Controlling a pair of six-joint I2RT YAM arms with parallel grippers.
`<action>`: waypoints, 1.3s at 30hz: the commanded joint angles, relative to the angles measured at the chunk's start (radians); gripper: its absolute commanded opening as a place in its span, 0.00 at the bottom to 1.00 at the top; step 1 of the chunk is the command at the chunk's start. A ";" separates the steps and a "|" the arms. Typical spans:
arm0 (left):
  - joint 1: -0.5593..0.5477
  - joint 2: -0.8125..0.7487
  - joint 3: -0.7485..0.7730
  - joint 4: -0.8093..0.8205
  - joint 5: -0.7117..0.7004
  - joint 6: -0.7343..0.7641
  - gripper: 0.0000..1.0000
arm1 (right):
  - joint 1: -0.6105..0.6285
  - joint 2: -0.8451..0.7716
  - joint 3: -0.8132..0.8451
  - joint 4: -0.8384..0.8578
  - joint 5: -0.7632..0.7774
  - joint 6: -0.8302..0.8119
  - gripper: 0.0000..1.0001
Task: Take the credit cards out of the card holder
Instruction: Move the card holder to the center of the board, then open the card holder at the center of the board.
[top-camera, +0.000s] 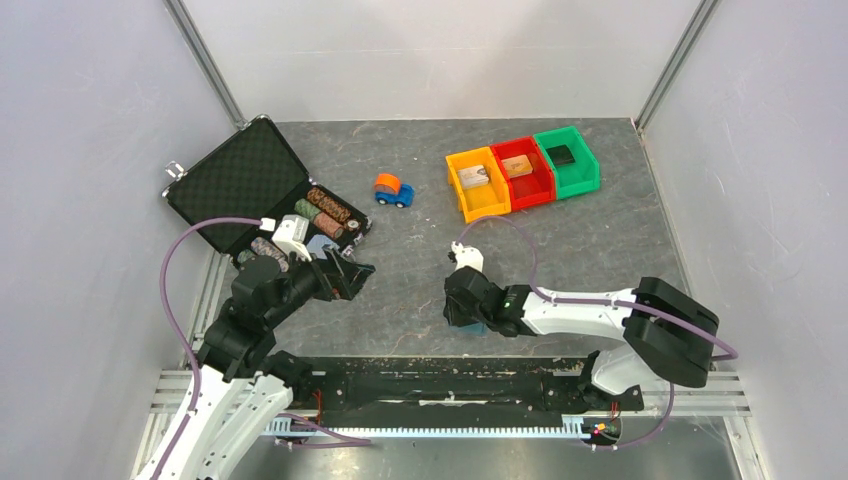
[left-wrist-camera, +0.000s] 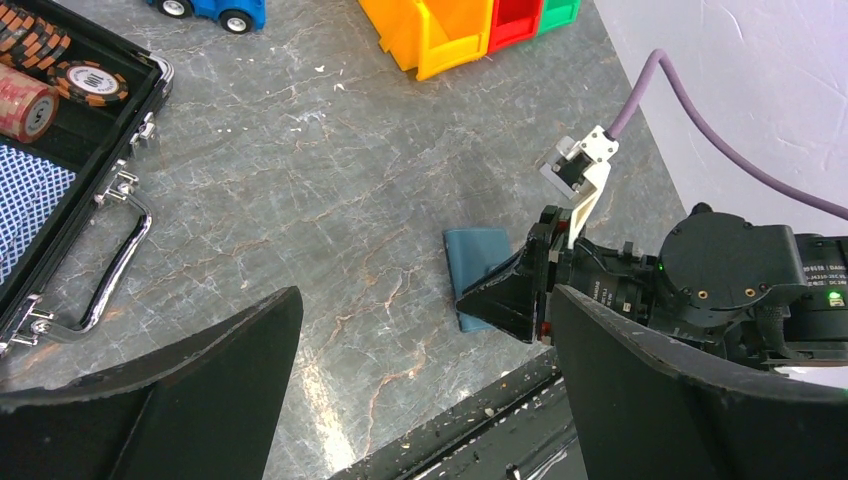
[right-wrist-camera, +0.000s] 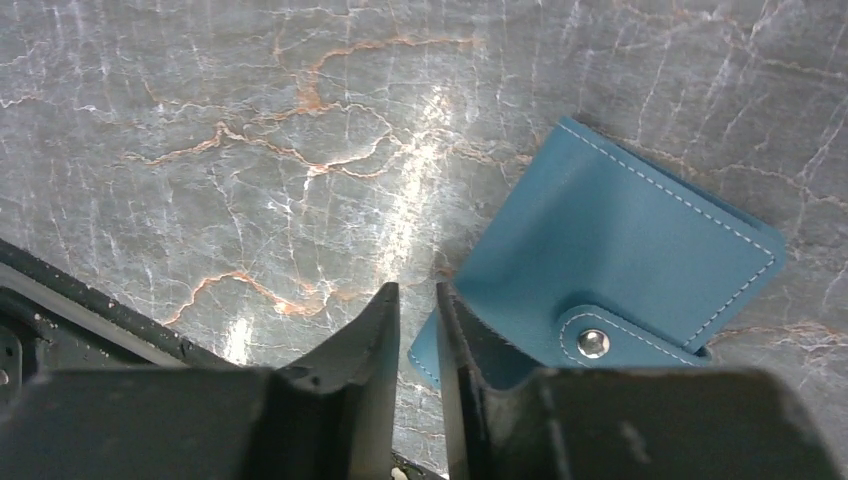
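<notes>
The card holder (right-wrist-camera: 620, 250), a light-blue wallet, lies folded shut on the grey marbled table, its tab (right-wrist-camera: 600, 338) snapped down. Its pockets are hidden, so no credit cards show in it. My right gripper (right-wrist-camera: 415, 290) hangs low over the wallet's near corner. Its jaws stand a narrow gap apart, with table and a sliver of that corner showing between them, and they hold nothing. In the left wrist view the card holder (left-wrist-camera: 478, 262) sits partly under the right gripper's fingers (left-wrist-camera: 505, 300). My left gripper (left-wrist-camera: 425, 295) is wide open and empty, to the left by the black case.
An open black case (top-camera: 235, 180) with poker chips (top-camera: 330, 212) stands at the left. A blue-and-orange toy car (top-camera: 393, 190) sits mid-table. Yellow (top-camera: 478, 183), red (top-camera: 522, 170) and green (top-camera: 566, 160) bins at the back each hold a small flat rectangle. A black rail (top-camera: 450, 385) runs along the near edge.
</notes>
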 joint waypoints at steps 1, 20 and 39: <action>0.002 -0.007 0.001 0.035 -0.015 0.035 1.00 | 0.005 -0.036 0.047 -0.036 0.029 -0.030 0.26; 0.002 0.001 0.001 0.036 -0.002 0.037 1.00 | 0.006 -0.134 0.084 -0.347 0.262 0.115 0.37; 0.003 -0.002 -0.001 0.038 0.000 0.042 1.00 | 0.017 0.045 0.128 -0.350 0.257 0.096 0.37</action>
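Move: The card holder lies flat just right of the right hand, its middle about 5 cm to the right, 1 cm ahead and 2 cm lower, with the fingertips over its left part. From that same hand the yellow tray is roughly 34 cm ahead and 7 cm right, and the toy car some 34 cm ahead and 14 cm left. From the left hand, the holder is around 22 cm right, level in reach and 22 cm down. Over the card holder's left part, the right hand lifts about 3 cm while swinging right, then sinks back to its starting height over the snap strap, some 5 cm right of where it began. The fingers open further, to over a third of full width, and the wrist turns about 20 degrees, partly clockwise, so they point more steeply down on either side of the snap. ##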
